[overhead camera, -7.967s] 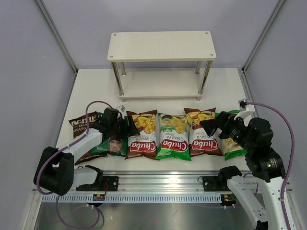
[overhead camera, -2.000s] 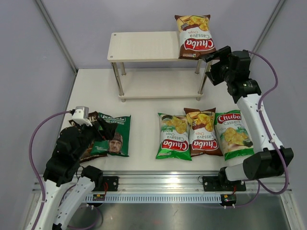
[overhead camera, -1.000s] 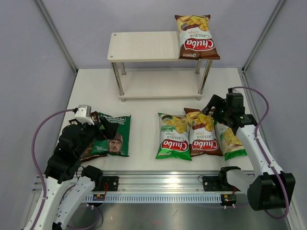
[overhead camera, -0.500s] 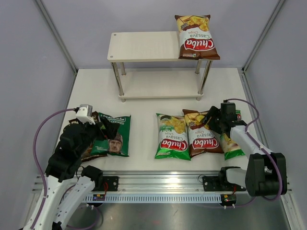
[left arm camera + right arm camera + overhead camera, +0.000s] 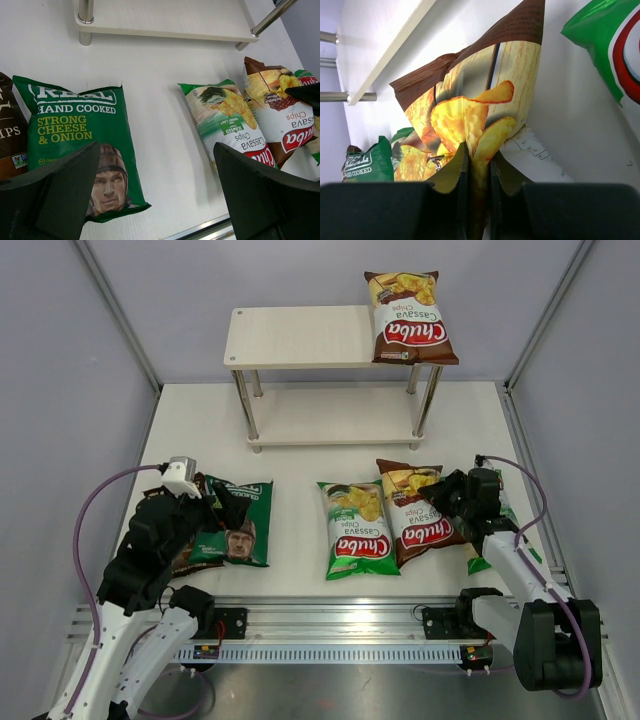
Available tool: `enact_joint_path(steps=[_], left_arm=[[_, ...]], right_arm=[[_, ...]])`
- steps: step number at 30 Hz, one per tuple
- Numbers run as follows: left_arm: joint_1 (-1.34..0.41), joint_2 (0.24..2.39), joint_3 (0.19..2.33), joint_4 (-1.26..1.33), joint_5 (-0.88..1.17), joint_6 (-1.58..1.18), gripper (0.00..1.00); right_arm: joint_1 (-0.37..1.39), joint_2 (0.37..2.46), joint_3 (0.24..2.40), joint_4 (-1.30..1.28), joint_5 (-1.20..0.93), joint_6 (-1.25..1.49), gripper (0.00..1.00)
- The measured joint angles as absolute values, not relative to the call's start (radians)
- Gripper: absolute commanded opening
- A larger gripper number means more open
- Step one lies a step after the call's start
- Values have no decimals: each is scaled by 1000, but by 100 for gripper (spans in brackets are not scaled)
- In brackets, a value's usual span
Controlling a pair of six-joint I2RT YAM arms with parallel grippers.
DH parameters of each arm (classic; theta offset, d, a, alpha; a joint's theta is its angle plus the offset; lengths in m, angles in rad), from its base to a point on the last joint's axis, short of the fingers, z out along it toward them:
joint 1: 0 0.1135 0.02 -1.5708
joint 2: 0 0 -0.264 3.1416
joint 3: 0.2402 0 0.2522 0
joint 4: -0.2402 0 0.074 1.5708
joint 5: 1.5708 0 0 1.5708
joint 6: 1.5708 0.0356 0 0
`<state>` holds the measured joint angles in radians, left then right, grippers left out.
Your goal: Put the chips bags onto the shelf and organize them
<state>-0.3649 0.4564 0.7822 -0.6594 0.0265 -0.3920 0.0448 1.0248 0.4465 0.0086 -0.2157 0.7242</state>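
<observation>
One brown-red Chuba chips bag [image 5: 410, 320] lies on the right end of the shelf's top board [image 5: 300, 337]. A second brown-red Chuba bag [image 5: 418, 515] lies tilted on the table, its right edge pinched up into a fold [image 5: 470, 115] by my shut right gripper [image 5: 446, 502] [image 5: 479, 167]. A green Chuba bag [image 5: 355, 530] touches its left side. Another green Chuba bag [image 5: 481, 562] is mostly hidden under my right arm. My left gripper [image 5: 218, 502] [image 5: 157, 200] hovers open above the dark green bag with a man's face [image 5: 80, 145]. The brown Kettle bag [image 5: 10, 140] pokes out beside it.
The shelf's lower board [image 5: 165, 17] and silver legs [image 5: 427, 400] stand at the back of the white table. Grey walls close in the left, right and back. A metal rail [image 5: 330, 625] with both arm bases runs along the near edge.
My right gripper dropped from beside the shelf to the table and shut on the brown-red bag's right edge. That bag and its green neighbour slid left and tilted. The left arm rose and moved sideways.
</observation>
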Motion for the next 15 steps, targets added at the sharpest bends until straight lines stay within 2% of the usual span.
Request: enact_joint_path(steps=[6, 11, 15], left_arm=[[-365, 465, 782, -656, 42, -393, 99], [-365, 521, 767, -610, 98, -427, 99], [-376, 572, 680, -476, 215, -506, 99]], right_arm=[[45, 945, 447, -53, -229, 773, 6], [45, 847, 468, -115, -229, 827, 5], [45, 797, 522, -149, -231, 863, 5]])
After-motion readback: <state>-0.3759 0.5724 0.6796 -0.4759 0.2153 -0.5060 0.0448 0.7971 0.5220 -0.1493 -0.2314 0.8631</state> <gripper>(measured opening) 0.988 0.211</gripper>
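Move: The brown Chuba bag is already pinched in my right hand by its upper right part; its middle lies about 4 cm back, 2 cm left and 4 cm below that hand. The green Chuba bag is some 13 cm left and 5 cm back, the yellow-green bag about 14 cm right and 3 cm back. From my open left hand the brown bag is roughly 35 cm right, 10 cm ahead and 18 cm down; the green Chuba bag is 22 cm right, 6 cm ahead. I raise the brown Chuba bag about 7 cm with my right hand, easing back slightly at first, keeping my pinch and tipping the hand's left side up a little. My left hand waits, then swings about 5 cm right and dips some 3 cm towards that bag, turning roughly 10 degrees clockwise, fingers staying wide open and touching nothing. ##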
